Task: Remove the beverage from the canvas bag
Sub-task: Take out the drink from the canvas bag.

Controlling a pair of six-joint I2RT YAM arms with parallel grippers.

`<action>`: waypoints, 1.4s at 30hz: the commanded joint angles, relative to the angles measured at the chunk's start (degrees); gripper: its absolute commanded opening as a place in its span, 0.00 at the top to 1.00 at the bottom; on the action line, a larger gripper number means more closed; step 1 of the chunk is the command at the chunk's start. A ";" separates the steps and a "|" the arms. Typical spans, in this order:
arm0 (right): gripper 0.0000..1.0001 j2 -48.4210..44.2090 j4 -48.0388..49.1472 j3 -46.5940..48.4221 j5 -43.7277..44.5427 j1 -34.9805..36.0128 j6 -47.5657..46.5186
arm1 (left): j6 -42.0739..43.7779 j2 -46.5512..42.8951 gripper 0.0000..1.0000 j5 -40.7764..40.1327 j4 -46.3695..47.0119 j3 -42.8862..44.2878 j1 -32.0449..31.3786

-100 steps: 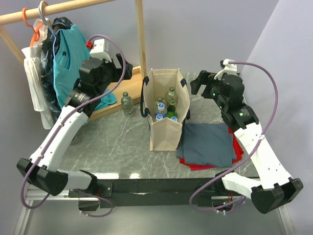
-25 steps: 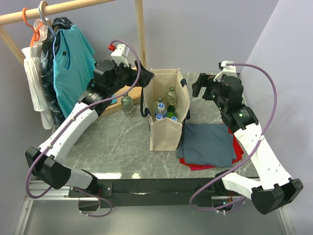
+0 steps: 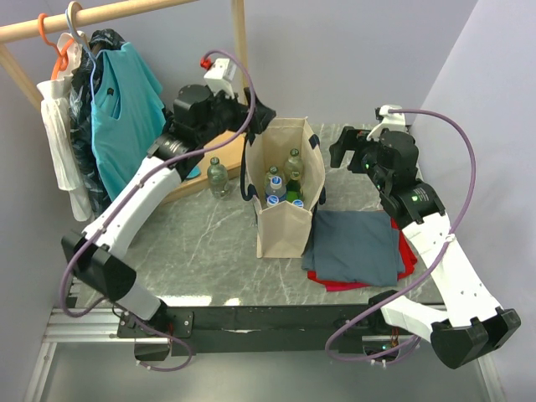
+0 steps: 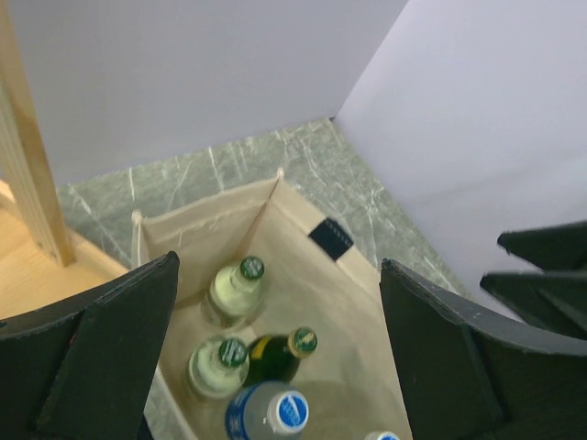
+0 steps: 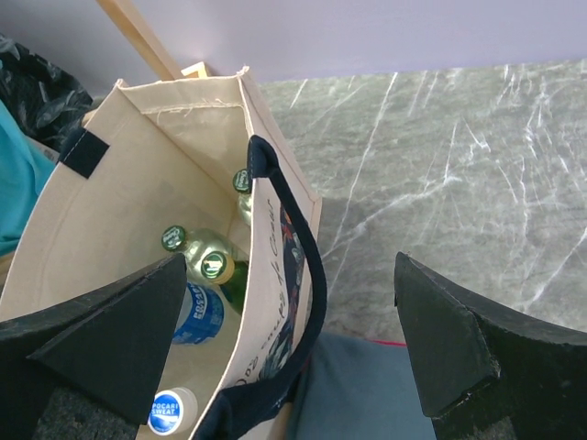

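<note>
The beige canvas bag stands upright mid-table, mouth open, with dark navy handles. Several beverage bottles stand inside: two pale ones with green caps, a dark green one with a gold cap and blue-capped ones. My left gripper hangs open above the bag's far left rim, looking down into it. Open too, my right gripper hovers beside the bag's right wall, its fingers clear of that wall and handle. Neither touches a bottle.
One more green-capped bottle stands on the table left of the bag. A folded grey-blue cloth lies over a red one on the bag's right. A wooden clothes rack with hanging garments fills the far left. Walls close the back and right.
My left arm has swung right from over the rack base, bringing its gripper to the bag's far left rim. The right arm has barely moved.
</note>
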 commanded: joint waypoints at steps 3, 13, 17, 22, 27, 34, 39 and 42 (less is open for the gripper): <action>0.00 -1.68 0.63 1.11 -0.15 0.24 -0.66 | 2.74 6.53 0.04 3.60 -4.13 10.53 -0.87; 0.00 -1.16 0.89 1.38 -0.85 0.16 -1.01 | 8.90 15.76 0.04 -2.47 -15.48 20.47 -7.11; 0.00 -0.98 1.07 1.38 -1.20 0.24 -1.19 | 8.90 19.62 0.03 -2.73 -17.77 22.84 -7.29; 0.00 -0.54 1.34 1.38 -0.77 0.16 -1.54 | 8.90 21.47 0.04 -3.26 -17.15 22.23 -7.64; 0.00 0.07 1.42 1.64 0.20 0.24 -1.80 | 8.99 25.52 0.02 -2.99 -19.44 25.04 -7.73; 0.00 0.60 0.90 2.08 0.29 0.24 -1.89 | 8.81 28.33 0.01 -3.25 -19.44 25.31 -7.81; 0.00 0.95 0.72 2.34 0.73 0.24 -2.07 | 8.63 30.70 0.01 -4.14 -20.06 26.19 -7.90; 0.00 1.30 0.63 2.43 0.73 0.24 -2.07 | 8.46 31.76 0.01 -4.13 -19.18 26.10 -7.99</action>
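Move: The far clear bottle in the canvas bag lies about 9 cm ahead of the left hand, 12 cm to its right and some 28 cm below. The near clear bottle stands roughly 5 cm nearer the robot than it and 6 cm to its left, while the gold-capped green bottle is about 6 cm nearer, in line with it. From the waiting right hand, the far clear bottle is some 15 cm ahead, 14 cm left and 23 cm below. The left hand, empty and open, first eases a little forward and swings right over the bag's mouth, already sinking, then goes mainly down towards the far clear bottle, ending some 17 cm lower, 9 cm farther right and 4 cm farther forward. On the way the wrist rolls its left side up and tips the fingers down by some 25 degrees, so that they point down into the far end of the bag, spread wide and with no touch on a bottle to be seen. ##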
